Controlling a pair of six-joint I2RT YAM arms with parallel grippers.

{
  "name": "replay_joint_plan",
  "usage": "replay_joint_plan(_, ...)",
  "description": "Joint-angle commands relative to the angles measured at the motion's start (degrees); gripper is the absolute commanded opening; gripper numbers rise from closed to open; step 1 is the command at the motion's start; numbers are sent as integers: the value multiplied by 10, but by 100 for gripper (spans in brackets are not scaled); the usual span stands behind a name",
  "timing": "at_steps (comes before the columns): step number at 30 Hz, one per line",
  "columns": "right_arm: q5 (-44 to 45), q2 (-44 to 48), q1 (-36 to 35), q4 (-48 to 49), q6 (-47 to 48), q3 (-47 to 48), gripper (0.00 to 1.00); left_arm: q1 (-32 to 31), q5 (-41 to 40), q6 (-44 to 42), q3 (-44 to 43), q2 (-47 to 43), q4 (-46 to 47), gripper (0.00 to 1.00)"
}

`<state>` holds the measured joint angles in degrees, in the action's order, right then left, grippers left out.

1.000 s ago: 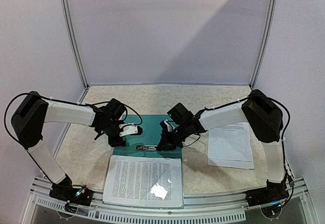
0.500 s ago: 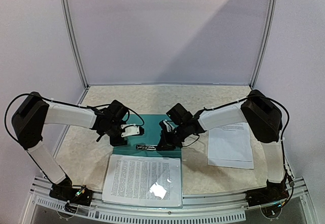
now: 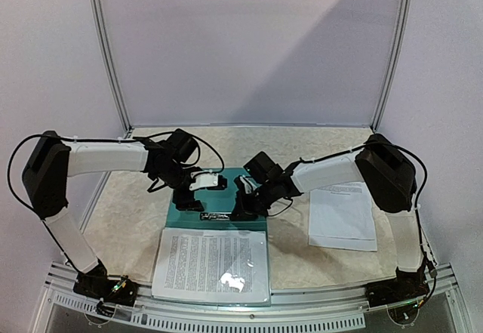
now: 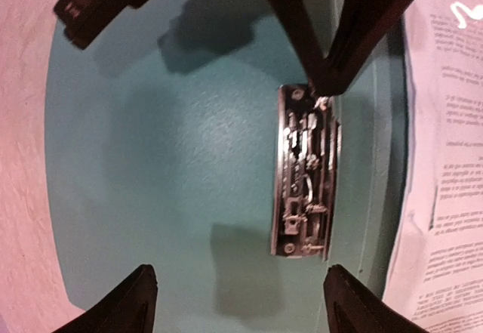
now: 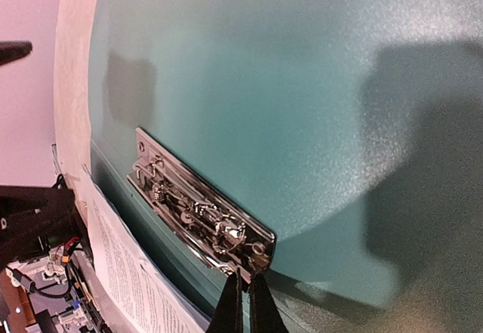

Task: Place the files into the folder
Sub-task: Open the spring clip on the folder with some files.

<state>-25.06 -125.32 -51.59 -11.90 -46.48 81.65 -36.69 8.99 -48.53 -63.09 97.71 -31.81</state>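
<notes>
The teal folder (image 3: 219, 197) lies open in the middle of the table, its silver clip (image 3: 216, 216) near the fold. The clip also shows in the left wrist view (image 4: 306, 174) and the right wrist view (image 5: 200, 212). A stack of printed files (image 3: 211, 265) lies on the near half. My left gripper (image 3: 190, 203) hangs open and empty over the teal cover (image 4: 173, 159), left of the clip; its jaws stand wide apart (image 4: 240, 299). My right gripper (image 3: 238, 214) is shut, its tips (image 5: 243, 303) touching the clip's right end.
One more printed sheet (image 3: 343, 214) lies on the table at the right, under the right arm. The files' edge shows beside the clip in the left wrist view (image 4: 445, 159) and the right wrist view (image 5: 128, 272). Metal frame posts (image 3: 106, 53) stand behind.
My left arm has swung right and further onto the folder, its gripper now over the cover next to the clip. The right gripper has stayed at the clip's end.
</notes>
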Motion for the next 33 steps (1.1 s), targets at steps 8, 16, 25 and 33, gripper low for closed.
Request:
replay_joint_plan(8,140,-65,5,-72,-30,-10,0,-11,13,-96,-14,98,-62,73)
replay_joint_plan(16,146,-78,12,-44,-45,-20,0,-16,0,-90,-6,103,-47,58)
replay_joint_plan(25,127,-57,17,-26,-35,4,0,-19,0,-98,-8,107,-49,49)
replay_joint_plan(33,113,-32,17,-22,-22,20,0,-20,-2,-98,-5,107,-47,47)
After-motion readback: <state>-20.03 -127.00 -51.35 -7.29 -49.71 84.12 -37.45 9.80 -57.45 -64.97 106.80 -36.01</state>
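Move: The left hand goes for the spring clip's left end; the clip's middle lies about 7 cm to its right, 4 cm back and 5 cm below. The right gripper's shut fingertips are at the clip's other end, about 12 cm right, 5 cm back and 5 cm below the left hand, with the clip's middle 5 cm to their left. The file sheets in the folder are centred roughly 14 cm back of the clip. The left hand sinks about 5 cm and draws back some 2 cm onto the clip's left end, turning slightly clockwise and tilting about 10 degrees, then stays low there while its open fingers narrow partway, one on either side of that end. The right hand keeps its shut fingertips on the clip's right end and shoves forward about 3 cm with a slight drift to the left, taking the clip and folder along. ##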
